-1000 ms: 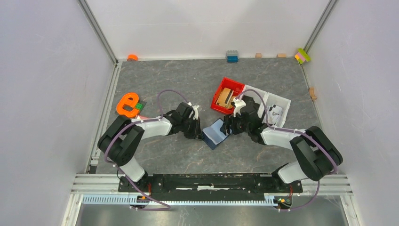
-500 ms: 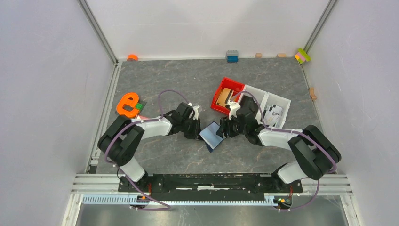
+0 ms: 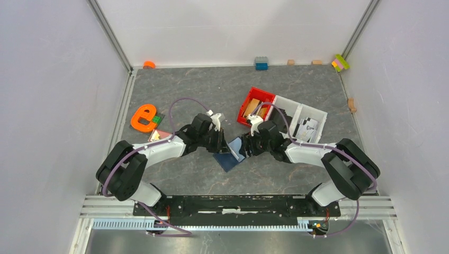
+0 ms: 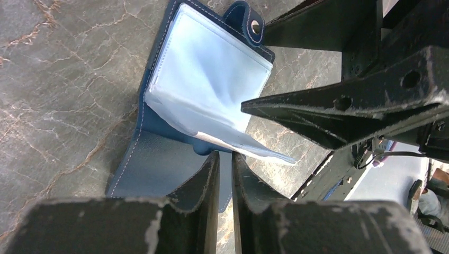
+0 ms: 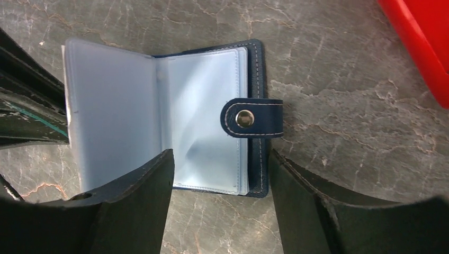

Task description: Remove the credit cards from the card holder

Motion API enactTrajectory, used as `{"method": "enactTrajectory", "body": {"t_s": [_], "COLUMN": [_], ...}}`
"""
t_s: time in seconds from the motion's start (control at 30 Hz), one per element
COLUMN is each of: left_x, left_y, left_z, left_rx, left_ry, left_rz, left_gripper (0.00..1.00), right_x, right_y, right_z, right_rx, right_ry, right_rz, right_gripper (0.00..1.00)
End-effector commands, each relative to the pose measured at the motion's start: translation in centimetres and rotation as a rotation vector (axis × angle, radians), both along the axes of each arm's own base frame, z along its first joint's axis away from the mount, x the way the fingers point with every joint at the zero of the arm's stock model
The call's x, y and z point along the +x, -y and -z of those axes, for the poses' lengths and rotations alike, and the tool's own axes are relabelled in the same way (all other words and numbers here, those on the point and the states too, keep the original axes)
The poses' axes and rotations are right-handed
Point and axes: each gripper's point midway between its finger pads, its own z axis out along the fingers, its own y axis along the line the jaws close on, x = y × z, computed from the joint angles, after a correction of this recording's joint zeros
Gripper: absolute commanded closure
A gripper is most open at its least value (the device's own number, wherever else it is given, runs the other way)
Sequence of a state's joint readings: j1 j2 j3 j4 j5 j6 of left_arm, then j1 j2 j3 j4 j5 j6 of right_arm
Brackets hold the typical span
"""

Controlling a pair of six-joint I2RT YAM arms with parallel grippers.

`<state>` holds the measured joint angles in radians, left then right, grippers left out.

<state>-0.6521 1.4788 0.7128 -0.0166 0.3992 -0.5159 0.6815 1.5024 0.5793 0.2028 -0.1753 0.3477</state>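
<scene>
The card holder [image 3: 231, 155] lies open on the table between both grippers, its navy cover [image 4: 153, 164] down and its snap tab [image 5: 249, 118] over the right edge. My left gripper [image 4: 224, 157] is shut on the edge of a light blue pocket leaf [image 5: 111, 111] and holds it raised off the cover. My right gripper [image 5: 219, 211] is open, its fingers either side of the holder's near corner without touching it. No credit cards show in the pockets. One pinkish flat card [image 3: 158, 135] lies on the table by my left arm.
A red tray [image 3: 260, 94] with wooden blocks and a white tray [image 3: 312, 112] stand just behind my right gripper; the red one's corner [image 5: 418, 47] shows close by. An orange letter [image 3: 143, 117] and a green block [image 3: 157, 120] lie at the left.
My right gripper and the card holder have shifted left and slightly toward the near edge. The holder still lies open, one leaf now lifted by my left gripper.
</scene>
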Motion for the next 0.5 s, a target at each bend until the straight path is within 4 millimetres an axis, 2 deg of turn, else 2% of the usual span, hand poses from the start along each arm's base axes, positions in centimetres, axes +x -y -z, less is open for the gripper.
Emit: {"method": "enactTrajectory", "body": {"t_s": [0.0, 0.1, 0.13, 0.17, 0.23, 0.3, 0.47], "left_x": [0.3, 0.7, 0.8, 1.1, 2.5, 3.1, 3.2], "left_y": [1.1, 0.7, -0.1, -0.8, -4.2, -6.7, -9.1], "left_z": [-0.7, -1.0, -0.9, -0.9, 0.0, 0.2, 0.8], "left_rx": [-0.045, -0.029, -0.001, 0.030, 0.201, 0.330, 0.481], "left_ry": [-0.009, 0.013, 0.021, 0.040, 0.084, 0.110, 0.103], "left_rz": [-0.002, -0.021, -0.045, -0.073, -0.207, -0.270, -0.319], "left_gripper": [0.80, 0.80, 0.80, 0.80, 0.80, 0.80, 0.77], "right_x": [-0.1, 0.0, 0.0, 0.1, 0.1, 0.2, 0.2], "right_y": [0.0, 0.1, 0.2, 0.3, 0.3, 0.3, 0.4], "right_z": [0.6, 0.5, 0.6, 0.7, 0.8, 0.8, 0.9], "right_rx": [-0.064, -0.074, -0.079, -0.082, -0.087, -0.091, -0.097], "right_ry": [-0.008, 0.000, 0.000, 0.000, -0.001, -0.003, -0.001], "right_rz": [-0.009, -0.001, 0.001, 0.002, 0.002, 0.002, 0.005], "right_gripper": [0.28, 0.28, 0.29, 0.30, 0.32, 0.32, 0.32]}}
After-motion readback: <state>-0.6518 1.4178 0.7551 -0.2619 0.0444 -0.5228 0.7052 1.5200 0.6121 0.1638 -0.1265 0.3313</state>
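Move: The card holder's half-turned clear leaf stands right at my left fingertips, its middle about 1 cm to their right and 2 cm below them. The open cover lies some 3 cm back, 2 cm left and 5 cm below; the snap strap is about 3 cm ahead, 6 cm right and 4 cm below. From my right hand the leaf's middle is about 4 cm left, 1 cm back and 2 cm up. I swing my nearly shut left fingers out to the left by about 6 cm, drifting 2 cm forward and slightly down, so they come free of the standing leaf and leave the holder's middle. The wrist turns some 20 degrees on the way, counter-clockwise and with the tips pointing more steeply down. My right hand stays low at the strap side, its open fingers either side of the strap. ##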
